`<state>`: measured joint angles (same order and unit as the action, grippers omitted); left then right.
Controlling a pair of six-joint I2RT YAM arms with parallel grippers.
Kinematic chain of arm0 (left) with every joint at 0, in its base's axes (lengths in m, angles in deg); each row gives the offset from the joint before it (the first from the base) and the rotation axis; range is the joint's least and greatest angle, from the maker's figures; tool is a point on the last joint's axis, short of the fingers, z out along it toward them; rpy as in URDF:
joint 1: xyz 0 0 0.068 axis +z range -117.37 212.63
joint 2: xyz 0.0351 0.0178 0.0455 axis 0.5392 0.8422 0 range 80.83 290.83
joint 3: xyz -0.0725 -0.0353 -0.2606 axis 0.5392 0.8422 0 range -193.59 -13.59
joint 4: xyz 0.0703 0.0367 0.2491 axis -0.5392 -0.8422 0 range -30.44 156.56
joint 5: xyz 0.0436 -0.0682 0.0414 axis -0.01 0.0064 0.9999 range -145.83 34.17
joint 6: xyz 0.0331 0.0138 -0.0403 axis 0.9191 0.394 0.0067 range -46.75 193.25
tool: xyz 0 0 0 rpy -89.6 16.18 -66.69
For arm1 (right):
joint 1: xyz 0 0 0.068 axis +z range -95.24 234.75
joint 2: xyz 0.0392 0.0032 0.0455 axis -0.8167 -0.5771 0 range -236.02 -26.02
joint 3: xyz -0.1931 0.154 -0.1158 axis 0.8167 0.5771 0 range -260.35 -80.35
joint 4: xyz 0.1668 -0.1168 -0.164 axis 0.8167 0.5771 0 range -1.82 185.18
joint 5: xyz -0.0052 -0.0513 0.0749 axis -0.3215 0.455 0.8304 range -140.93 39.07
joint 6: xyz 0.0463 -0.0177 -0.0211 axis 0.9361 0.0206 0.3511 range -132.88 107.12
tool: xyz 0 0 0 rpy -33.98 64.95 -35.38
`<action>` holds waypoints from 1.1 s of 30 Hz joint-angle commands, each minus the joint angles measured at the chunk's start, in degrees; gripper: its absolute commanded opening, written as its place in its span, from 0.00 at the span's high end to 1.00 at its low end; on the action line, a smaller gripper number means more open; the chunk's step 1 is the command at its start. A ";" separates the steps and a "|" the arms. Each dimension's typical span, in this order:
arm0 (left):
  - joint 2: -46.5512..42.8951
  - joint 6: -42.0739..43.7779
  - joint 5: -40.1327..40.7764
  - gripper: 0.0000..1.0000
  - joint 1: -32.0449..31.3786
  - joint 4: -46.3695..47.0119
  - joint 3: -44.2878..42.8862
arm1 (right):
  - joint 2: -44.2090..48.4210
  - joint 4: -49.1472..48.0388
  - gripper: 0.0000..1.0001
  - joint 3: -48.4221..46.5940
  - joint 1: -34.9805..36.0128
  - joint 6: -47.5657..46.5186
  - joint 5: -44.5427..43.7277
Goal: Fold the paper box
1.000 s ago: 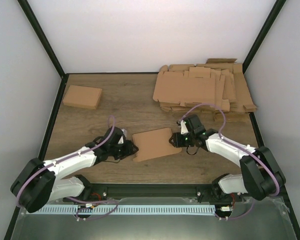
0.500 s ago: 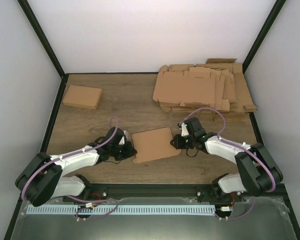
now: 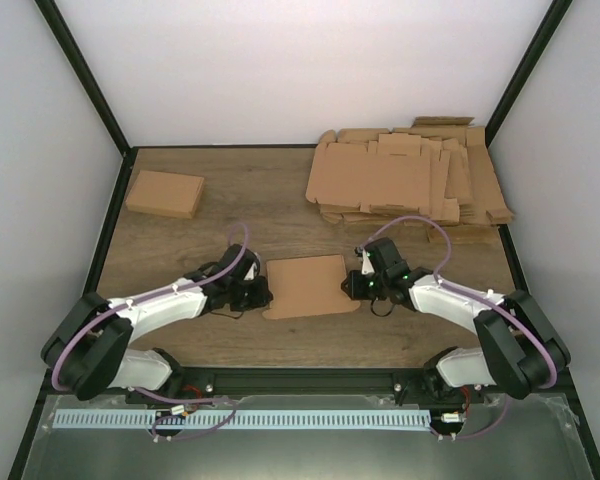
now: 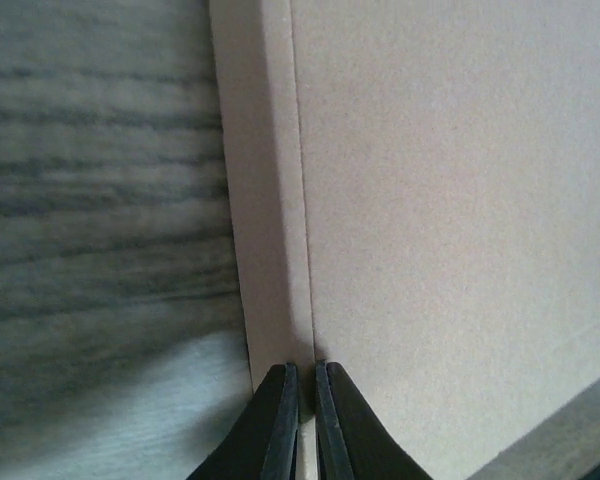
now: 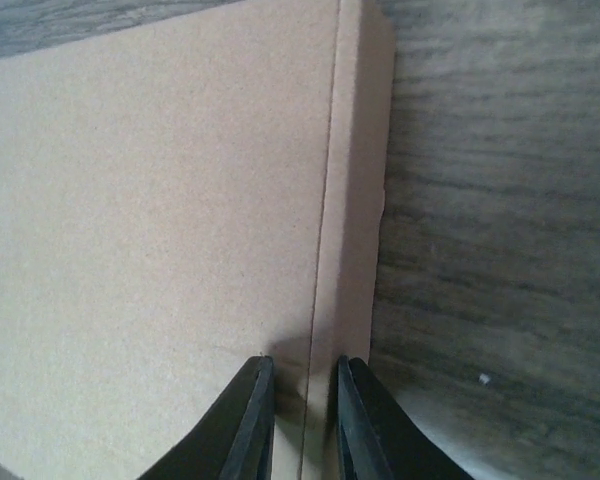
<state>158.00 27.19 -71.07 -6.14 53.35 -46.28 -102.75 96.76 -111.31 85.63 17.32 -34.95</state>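
The paper box lies flat on the wooden table between the two arms, a plain brown sheet. My left gripper is at its left edge. In the left wrist view the fingers are pinched nearly together on the crease beside the box's narrow side strip. My right gripper is at the right edge. In the right wrist view it stands closed a little apart, with the crease and edge strip of the box between its fingers.
A thick pile of brown cardboard sheets fills the back right of the table. A folded brown box sits at the back left. Black frame posts and white walls enclose the table.
Both grippers have closed on the box's left and right edges. The box has turned slightly and sits squarer between them. The left gripper stayed about where it was.
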 commanded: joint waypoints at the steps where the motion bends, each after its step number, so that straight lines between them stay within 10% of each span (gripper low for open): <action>1: 2.46 5.18 7.05 0.91 0.76 2.45 -1.20 | 2.29 1.18 0.85 1.27 4.76 2.68 8.39; 7: 5.95 10.20 6.59 0.88 4.38 2.14 -5.10 | 4.28 1.52 0.82 2.33 8.51 6.00 10.15; 10: 5.84 11.87 9.26 0.68 4.75 -0.33 -6.89 | 4.85 1.70 0.78 2.65 9.32 6.63 10.50; 21: -9.37 14.29 20.37 0.30 4.81 -10.91 -6.29 | 10.30 8.80 0.30 -5.64 5.67 -2.52 -4.95; 33: -22.52 10.49 0.39 0.17 4.75 -2.48 6.39 | -2.84 -5.54 0.20 -11.88 -2.89 -10.96 12.05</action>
<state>138.02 40.48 -61.89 -1.37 45.57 -43.96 -101.18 97.86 -118.54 83.44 10.54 -29.22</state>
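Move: The paper box lies folded shut between my hands, my fingertips still at its two side edges. From my left hand its middle is about 9 cm to the right and 2 cm ahead; from my right hand about 9 cm to the left and level with it, a centimetre or so lower than either. The cardboard stack is some 28 cm ahead and 17 cm right of my right hand, the small closed box about 25 cm ahead and 27 cm left of my left, both near hand height. I turn the box clockwise between my hands: the left, fingers nearly shut at its left edge, goes about 6 cm forward and slightly left, while the right draws its edge some 7 cm back and a little left. Then both open wide and come free upward about 6 cm, the left out leftward before easing back, the right swinging forward about 9 cm to the far right of the box. ##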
